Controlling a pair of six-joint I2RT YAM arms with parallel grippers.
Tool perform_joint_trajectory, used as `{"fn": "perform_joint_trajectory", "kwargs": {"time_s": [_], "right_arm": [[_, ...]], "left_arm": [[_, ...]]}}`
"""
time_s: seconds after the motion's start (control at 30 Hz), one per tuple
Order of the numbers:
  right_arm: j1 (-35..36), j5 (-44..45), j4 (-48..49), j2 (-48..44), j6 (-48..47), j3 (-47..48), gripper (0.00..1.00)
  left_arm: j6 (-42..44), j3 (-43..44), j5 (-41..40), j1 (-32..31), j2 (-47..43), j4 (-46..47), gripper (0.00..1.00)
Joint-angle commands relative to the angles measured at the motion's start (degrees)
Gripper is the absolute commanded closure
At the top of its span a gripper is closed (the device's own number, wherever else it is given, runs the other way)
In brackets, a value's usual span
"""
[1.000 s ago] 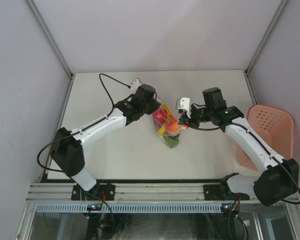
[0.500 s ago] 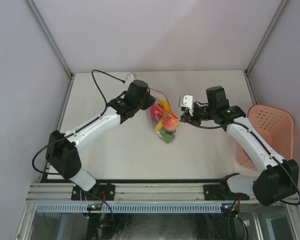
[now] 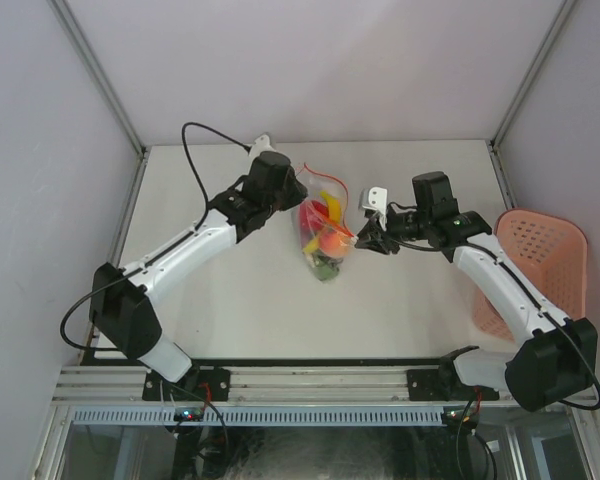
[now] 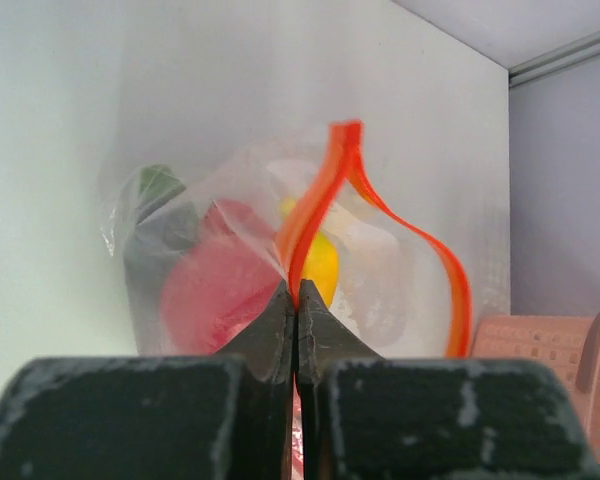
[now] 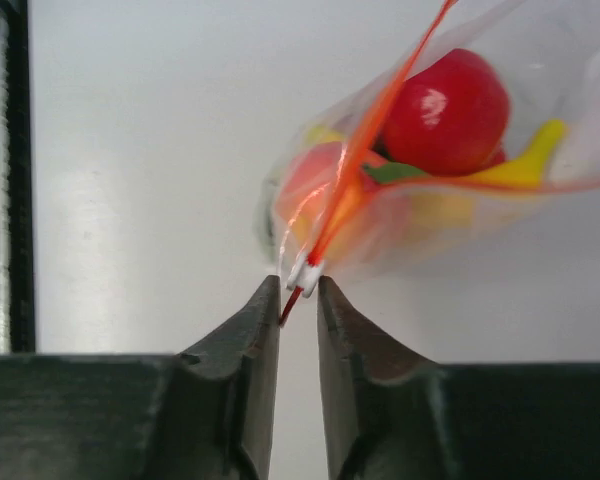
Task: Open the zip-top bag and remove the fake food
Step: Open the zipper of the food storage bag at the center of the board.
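The zip-top bag hangs between my two grippers above the middle of the table. Its red-orange zip strip is parted into a loop. My left gripper is shut on one lip of that strip, seen from above at the left gripper. My right gripper has its jaws slightly apart; the white zip slider sits right at their tips. Seen from above, the right gripper is at the bag's right edge. The fake food is inside the bag: a red round piece, a yellow piece and a green one.
A pink perforated basket stands at the table's right edge, beside my right arm. The white table is walled at the back and on both sides. A black cable loops over the left arm.
My left gripper has drawn its lip of the bag toward the back left, and the zip mouth has spread. The right gripper's jaws have parted a little at the slider.
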Motion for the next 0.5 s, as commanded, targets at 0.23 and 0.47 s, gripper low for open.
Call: {"fn": "perform_joint_trajectory", "kwargs": {"time_s": [0.23,0.47], "right_arm": [[-3.69,-19.53,3.71,-0.74,11.89,-1.19,0.47],[-5.80,-22.83,19.01,-1.59,27.44,-7.15,0.48]], "left_arm": [[37.17,10.32,-9.26,2.93,-6.63,-4.29,1.00],[51.74,12.33,6.19,4.64,-5.63,-8.68,1.00]]}}
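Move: The food storage bag, its zip mouth already open, hangs from the left fingers, with the fruit in its belly about 7 cm back, 5 cm right and 8 cm below that hand. From the right hand this bag's belly lies some 7 cm left, 2 cm ahead and 5 cm below; the zip's white end clip is right at the right fingertips. The peach fruit is about 5 cm left of that hand, level with it and 5 cm lower, and the green vegetable roughly 7 cm left, 6 cm back and 9 cm down. The bag's zip end comes free as the right fingers open from nearly shut to about half and that hand backs off some 2.5 cm, rising slightly and tilting. Still shut on the bag's rim, the left hand carries it left and up, gathering speed, nearly 10 cm in all, its left side rolling up and its fingertips lifting. ##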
